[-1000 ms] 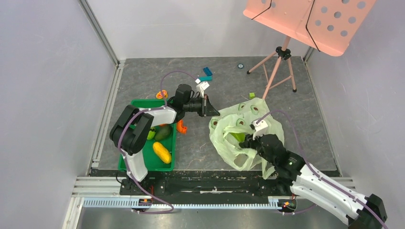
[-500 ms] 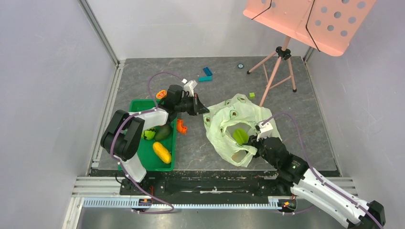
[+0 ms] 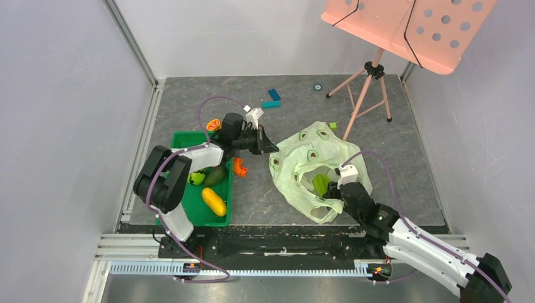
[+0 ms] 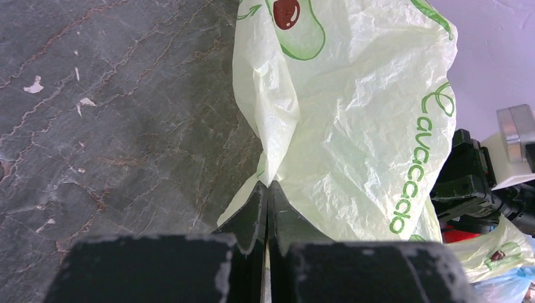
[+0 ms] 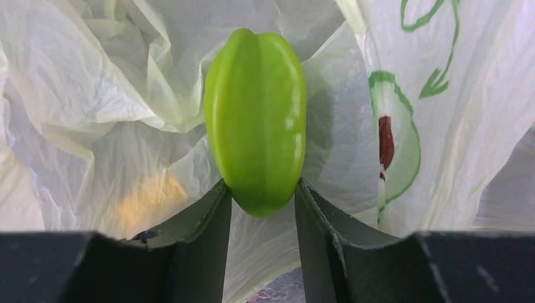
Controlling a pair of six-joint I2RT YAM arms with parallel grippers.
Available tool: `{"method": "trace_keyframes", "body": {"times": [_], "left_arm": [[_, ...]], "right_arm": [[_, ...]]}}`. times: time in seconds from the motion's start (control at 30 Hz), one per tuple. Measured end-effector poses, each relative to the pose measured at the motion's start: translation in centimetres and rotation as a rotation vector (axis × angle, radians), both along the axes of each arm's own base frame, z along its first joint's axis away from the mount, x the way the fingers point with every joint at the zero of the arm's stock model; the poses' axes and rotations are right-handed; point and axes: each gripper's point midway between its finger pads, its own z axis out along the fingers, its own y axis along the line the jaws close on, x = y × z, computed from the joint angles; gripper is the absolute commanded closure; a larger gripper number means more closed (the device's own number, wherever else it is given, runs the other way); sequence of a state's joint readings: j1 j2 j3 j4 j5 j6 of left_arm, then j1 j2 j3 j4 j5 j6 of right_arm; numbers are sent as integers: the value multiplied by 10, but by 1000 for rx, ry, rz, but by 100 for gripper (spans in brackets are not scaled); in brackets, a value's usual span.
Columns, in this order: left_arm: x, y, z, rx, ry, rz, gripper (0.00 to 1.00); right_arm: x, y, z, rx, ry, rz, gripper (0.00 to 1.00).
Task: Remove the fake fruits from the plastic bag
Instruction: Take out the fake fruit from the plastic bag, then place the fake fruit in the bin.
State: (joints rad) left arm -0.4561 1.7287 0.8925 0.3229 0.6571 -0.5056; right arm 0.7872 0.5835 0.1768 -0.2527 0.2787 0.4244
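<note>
The pale green plastic bag (image 3: 301,158) lies crumpled right of centre, its mouth held open. My left gripper (image 3: 268,146) is shut on a fold of the bag's left edge (image 4: 277,145), fingertips together (image 4: 268,186). Inside the mouth, a light green fruit (image 3: 320,183) sits between the tips of my right gripper (image 3: 329,193). The right wrist view shows both fingers (image 5: 262,192) pressed against the lower end of that fruit (image 5: 255,120). A yellow fruit (image 3: 213,201), a dark green one (image 3: 216,175) and a small light green one (image 3: 197,178) lie in the green tray (image 3: 189,136).
An orange curved piece (image 3: 240,167) lies beside the tray, and a small orange thing (image 3: 213,124) at its far edge. Blue and teal blocks (image 3: 272,98) and a small green block (image 3: 332,126) sit further back. A pink music stand's tripod (image 3: 369,82) stands behind the bag.
My left gripper has pulled the bag's edge to the left, opening its mouth. My right gripper has drawn back slightly toward the near edge, with the light green fruit now showing in the mouth.
</note>
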Motion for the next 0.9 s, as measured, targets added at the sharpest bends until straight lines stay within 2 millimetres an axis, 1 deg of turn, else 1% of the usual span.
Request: {"method": "trace_keyframes", "body": {"times": [0.07, 0.17, 0.3, 0.4, 0.5, 0.6, 0.8, 0.83, 0.87, 0.9], "left_arm": [[0, 0, 0, -1, 0, -2, 98], [-1, -1, 0, 0, 0, -2, 98], [0, 0, -1, 4, -1, 5, 98], [1, 2, -4, 14, 2, 20, 98], [2, 4, -8, 25, 5, 35, 98], [5, 6, -10, 34, 3, 53, 98], [6, 9, -14, 45, 12, 75, 97], [5, 9, -14, 43, 18, 77, 90], [5, 9, -13, 41, 21, 80, 74], [5, 9, -12, 39, 23, 81, 63]], "right_arm": [[2, 0, 4, 12, -18, -8, 68], [5, 2, 15, 48, -58, -13, 70], [7, 2, 36, 89, -104, -19, 73], [9, 3, 65, 134, -151, -23, 77], [10, 3, 98, 190, -206, -24, 78], [8, 1, 126, 232, -246, -25, 78], [1, -4, 168, 278, -292, -20, 78], [0, -4, 174, 285, -300, -12, 78], [0, -3, 180, 290, -307, -4, 78], [-1, -2, 185, 293, -313, 5, 78]]}}
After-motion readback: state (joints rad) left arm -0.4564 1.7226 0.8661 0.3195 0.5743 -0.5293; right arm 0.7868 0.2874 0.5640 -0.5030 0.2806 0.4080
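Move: The green fruit is already pinched by one end in my right hand, down inside the bag. The green bin lies some 46 cm to this hand's left and 4 cm ahead; the orange pipe piece is about 33 cm left and 8 ahead, and a yellow block under the bag about 9 cm left and 5 back, all a little lower. From my left hand, which has the bag's edge, the fruit is some 16 cm right, 13 back and 7 below. I keep my pinch on the green fruit's end and lift it almost straight up out of the bag's mouth, about 18 cm, slowly at first and then quickly, while the wrist tips my right fingers up some 25 degrees towards level. My left hand stays at the bag's edge, sinking only about 1 cm, and its fingers just begin to part at the end. ##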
